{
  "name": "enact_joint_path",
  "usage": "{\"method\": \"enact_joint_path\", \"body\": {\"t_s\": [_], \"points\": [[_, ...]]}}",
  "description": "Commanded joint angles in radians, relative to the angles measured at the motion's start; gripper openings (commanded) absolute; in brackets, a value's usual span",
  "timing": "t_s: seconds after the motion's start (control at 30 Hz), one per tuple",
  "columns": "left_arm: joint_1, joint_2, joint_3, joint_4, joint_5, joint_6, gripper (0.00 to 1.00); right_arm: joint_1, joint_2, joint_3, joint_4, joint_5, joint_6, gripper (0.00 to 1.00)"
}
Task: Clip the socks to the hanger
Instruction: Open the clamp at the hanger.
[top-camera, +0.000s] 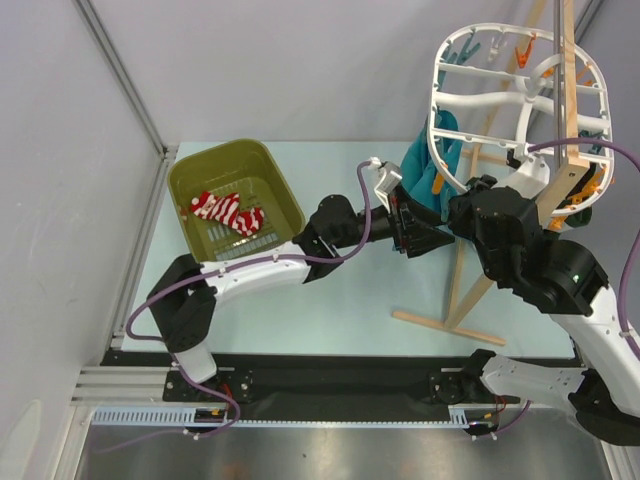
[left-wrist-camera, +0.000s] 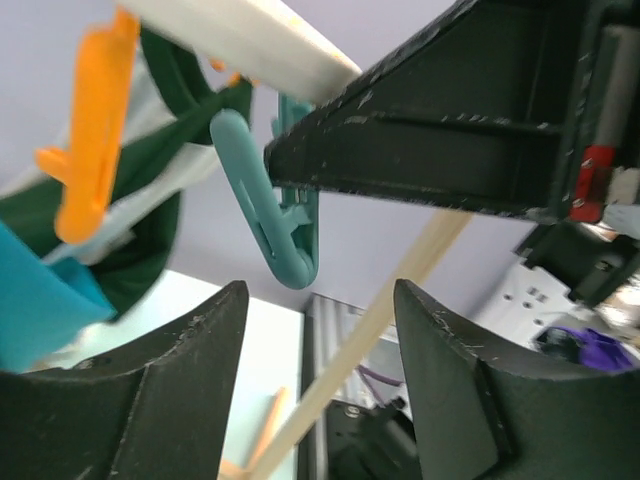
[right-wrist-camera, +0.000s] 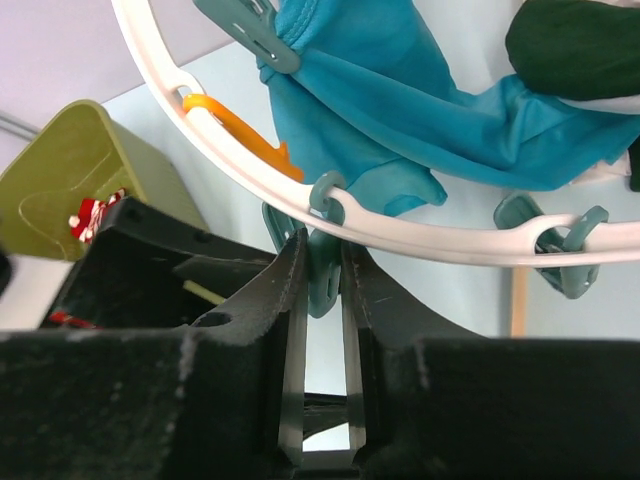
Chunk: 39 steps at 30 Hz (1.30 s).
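Observation:
Two red-and-white striped socks (top-camera: 228, 213) lie in the olive-green basket (top-camera: 190, 170); the right wrist view also catches a bit of the socks (right-wrist-camera: 95, 212). The white oval hanger (top-camera: 436, 95) hangs on a wooden stand at the right. My right gripper (right-wrist-camera: 322, 250) is shut on a teal clip (right-wrist-camera: 322, 285) hanging under the hanger rim (right-wrist-camera: 470, 247). My left gripper (left-wrist-camera: 320, 295) stands open and empty just below that teal clip (left-wrist-camera: 275, 210), close against the right gripper. In the top view the left gripper (top-camera: 412, 235) and right gripper (top-camera: 452, 215) meet under the hanger's left edge.
A teal cloth (right-wrist-camera: 400, 90) and a dark green cloth (right-wrist-camera: 580, 40) hang clipped to the hanger. An orange clip (left-wrist-camera: 95, 140) hangs beside the teal one. The wooden stand (top-camera: 570, 90) has a slanted leg and a foot bar (top-camera: 445, 327) on the table.

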Motion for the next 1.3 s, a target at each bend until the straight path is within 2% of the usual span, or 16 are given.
{"method": "enact_joint_path", "body": {"t_s": [0.0,0.13,0.4,0.6,0.63,0.67,0.7,0.73,0.8,0.9,0.97,1.03,1.27], "points": [[0.011,0.023,0.048,0.117,0.087,-0.113,0.65,-0.006,-0.019,-0.004,0.04,-0.017,-0.015,0.0],[0.022,0.041,0.048,0.203,0.093,-0.176,0.62,-0.006,-0.024,-0.009,0.036,-0.029,-0.018,0.0],[0.045,0.061,0.07,0.217,0.085,-0.228,0.62,-0.006,-0.034,-0.021,0.037,-0.046,-0.026,0.0],[0.045,0.084,0.125,0.127,0.068,-0.204,0.39,-0.006,-0.03,-0.012,0.026,-0.063,-0.007,0.0],[0.045,0.078,0.131,0.082,0.053,-0.188,0.34,-0.006,-0.022,0.003,0.008,-0.062,-0.003,0.0],[0.044,0.07,0.13,0.062,0.039,-0.17,0.25,-0.006,-0.019,0.011,-0.001,-0.06,0.003,0.01],[0.041,0.063,0.122,0.027,0.028,-0.133,0.21,-0.006,-0.015,0.02,-0.012,-0.061,0.016,0.04],[0.038,0.044,0.119,-0.001,-0.011,-0.11,0.18,-0.006,-0.01,0.036,-0.032,-0.065,0.02,0.16],[0.025,0.021,0.113,-0.086,-0.059,-0.026,0.09,-0.006,0.004,0.06,-0.058,-0.065,0.037,0.28],[-0.015,-0.037,0.107,-0.195,-0.203,0.111,0.02,-0.006,0.03,0.105,-0.098,-0.066,0.048,0.39],[-0.039,-0.065,0.102,-0.22,-0.283,0.163,0.0,-0.006,0.048,0.128,-0.113,-0.069,0.046,0.43],[-0.048,-0.071,0.102,-0.24,-0.303,0.181,0.0,-0.006,0.055,0.137,-0.11,-0.071,0.046,0.47],[-0.096,-0.089,0.122,-0.309,-0.406,0.278,0.0,-0.006,0.093,0.162,-0.106,-0.043,0.045,0.51]]}}
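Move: The teal clamp on the hanger's near rim is just off my open left fingertips: about 2 cm ahead, 1 cm to the right and 2 cm up. My right fingers already pinch this same clamp, right at their hand point. The orange clamp sits some 4 cm farther out and 3 cm to its left. Another teal clamp is about 7 cm to its right on the rim. The blue sock hangs about 6 cm beyond it and lower. I bring my left hand up about 2 cm and a little forward under the rim, then shut its fingers on the hanging end of the teal clamp. Keeping that pinch, I sink it some 1.5 cm, ease it forward about 1 cm more and turn it some 20 degrees counter-clockwise. Once the left has it, I open my right fingers and drift them slightly left, giving up their pinch. ##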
